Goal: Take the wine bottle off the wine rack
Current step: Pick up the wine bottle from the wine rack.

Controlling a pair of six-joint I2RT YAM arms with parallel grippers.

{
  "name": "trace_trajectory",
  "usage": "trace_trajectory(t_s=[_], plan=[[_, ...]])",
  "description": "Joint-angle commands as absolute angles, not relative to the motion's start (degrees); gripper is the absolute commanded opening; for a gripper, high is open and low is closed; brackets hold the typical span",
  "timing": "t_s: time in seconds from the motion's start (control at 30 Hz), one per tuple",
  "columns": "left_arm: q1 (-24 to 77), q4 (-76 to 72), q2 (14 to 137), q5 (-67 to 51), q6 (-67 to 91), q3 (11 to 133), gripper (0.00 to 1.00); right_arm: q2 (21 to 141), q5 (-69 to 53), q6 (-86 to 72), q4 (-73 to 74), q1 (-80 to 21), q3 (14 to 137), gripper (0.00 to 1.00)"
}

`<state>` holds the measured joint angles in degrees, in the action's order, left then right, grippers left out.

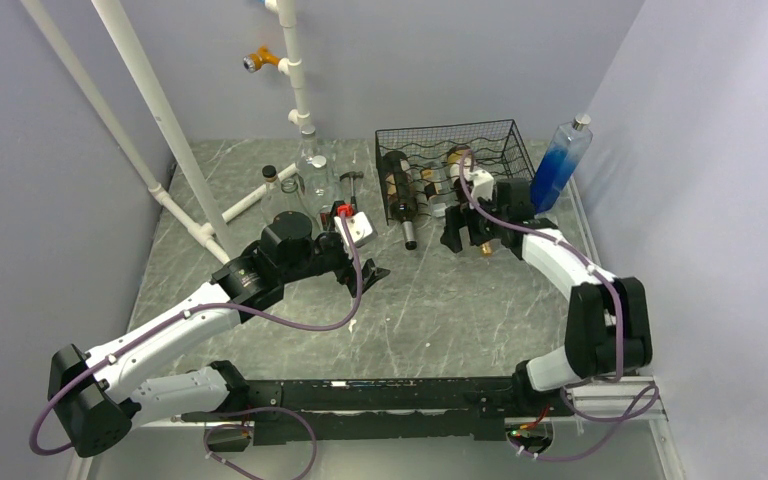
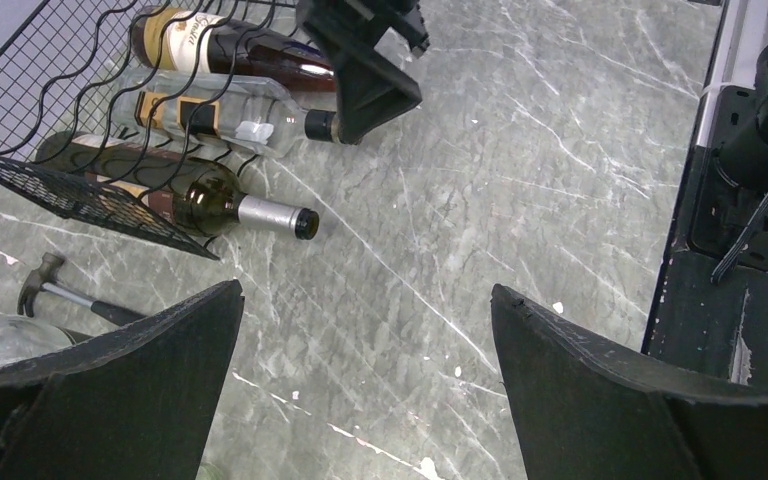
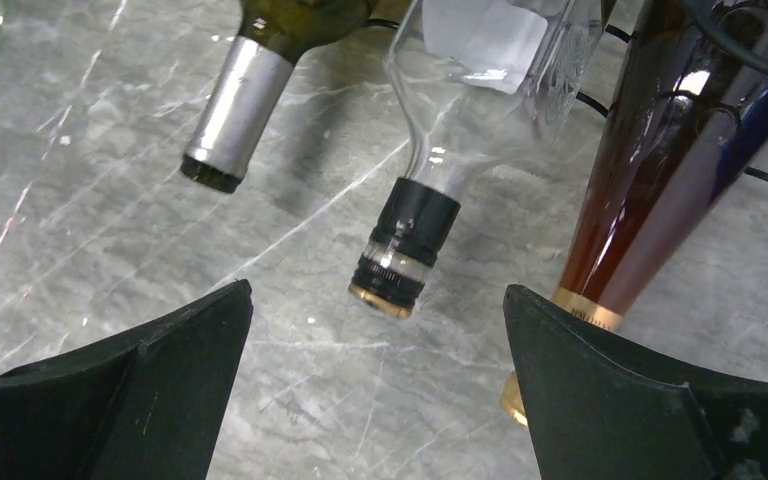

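The black wire wine rack (image 1: 447, 150) stands at the back of the table, with three bottles lying in it, necks toward me. On the left is a dark green wine bottle (image 2: 205, 198) with a silver foil neck (image 3: 235, 110). A clear bottle (image 3: 410, 235) lies in the middle and an amber one (image 3: 650, 190) on the right. My right gripper (image 3: 378, 290) is open just in front of the clear bottle's cap, holding nothing. The amber bottle's gold cap lies below its right finger. My left gripper (image 2: 366, 290) is open over bare table, short of the rack.
A hammer (image 2: 50, 282) lies left of the rack, beside glass jars (image 1: 295, 188). A blue bottle (image 1: 560, 162) stands upright at the rack's right, near the wall. White pipes (image 1: 165, 130) slant across the back left. The black base rail (image 1: 380, 395) runs along the near edge.
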<state>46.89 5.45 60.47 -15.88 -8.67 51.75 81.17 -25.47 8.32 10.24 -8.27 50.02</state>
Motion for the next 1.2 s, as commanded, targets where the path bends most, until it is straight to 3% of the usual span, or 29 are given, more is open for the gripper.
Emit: trace_trajectory(t_s=[0.0,0.37,0.87,0.97,1.17], plan=[[46.7,5.1,60.0,-15.3,-9.8,51.7,0.99,85.3,-18.2,5.9,10.9,-10.3,56.3,0.97],[46.7,5.2,59.5,-15.1,-10.1,51.7,0.99,97.0,-12.8,3.8,16.5,-13.5,66.9,0.72],[46.7,5.3,59.5,-15.3,-10.2,51.7,0.99,103.1,-8.2,3.0,17.7,-15.4,69.6,0.56],[46.6,5.2,59.5,-15.4,-10.1,51.7,0.99,103.3,-8.1,3.1,17.5,-15.4,69.5,0.47],[46.7,5.3,59.3,-15.2,-10.2,51.7,0.99,103.1,-8.0,3.1,17.2,-15.4,68.9,0.17]])
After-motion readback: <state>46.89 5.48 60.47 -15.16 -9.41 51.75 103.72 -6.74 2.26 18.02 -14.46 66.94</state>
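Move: The clear wine bottle's black-capped neck lies about 5 cm ahead of the right hand, barely 1 cm to its left and some 7 cm below. To the neck's left is the green wine bottle, whose middle is about 16 cm ahead and 13 cm left of the hand. The gold-necked bottle's middle is roughly 15 cm ahead and 4 cm right. From the left hand the neck is some 17 cm ahead, 17 cm right and well below. The right hand's fingers come to pinch the clear wine bottle's neck from both sides at the black cap: the hand first reaches forward about 5 cm, then sinks, some 7 cm down in all. The wrist tips about 20 degrees further down with a small clockwise turn while the fingers narrow all the way, shutting fastest at the end as the hand eases slightly right. ##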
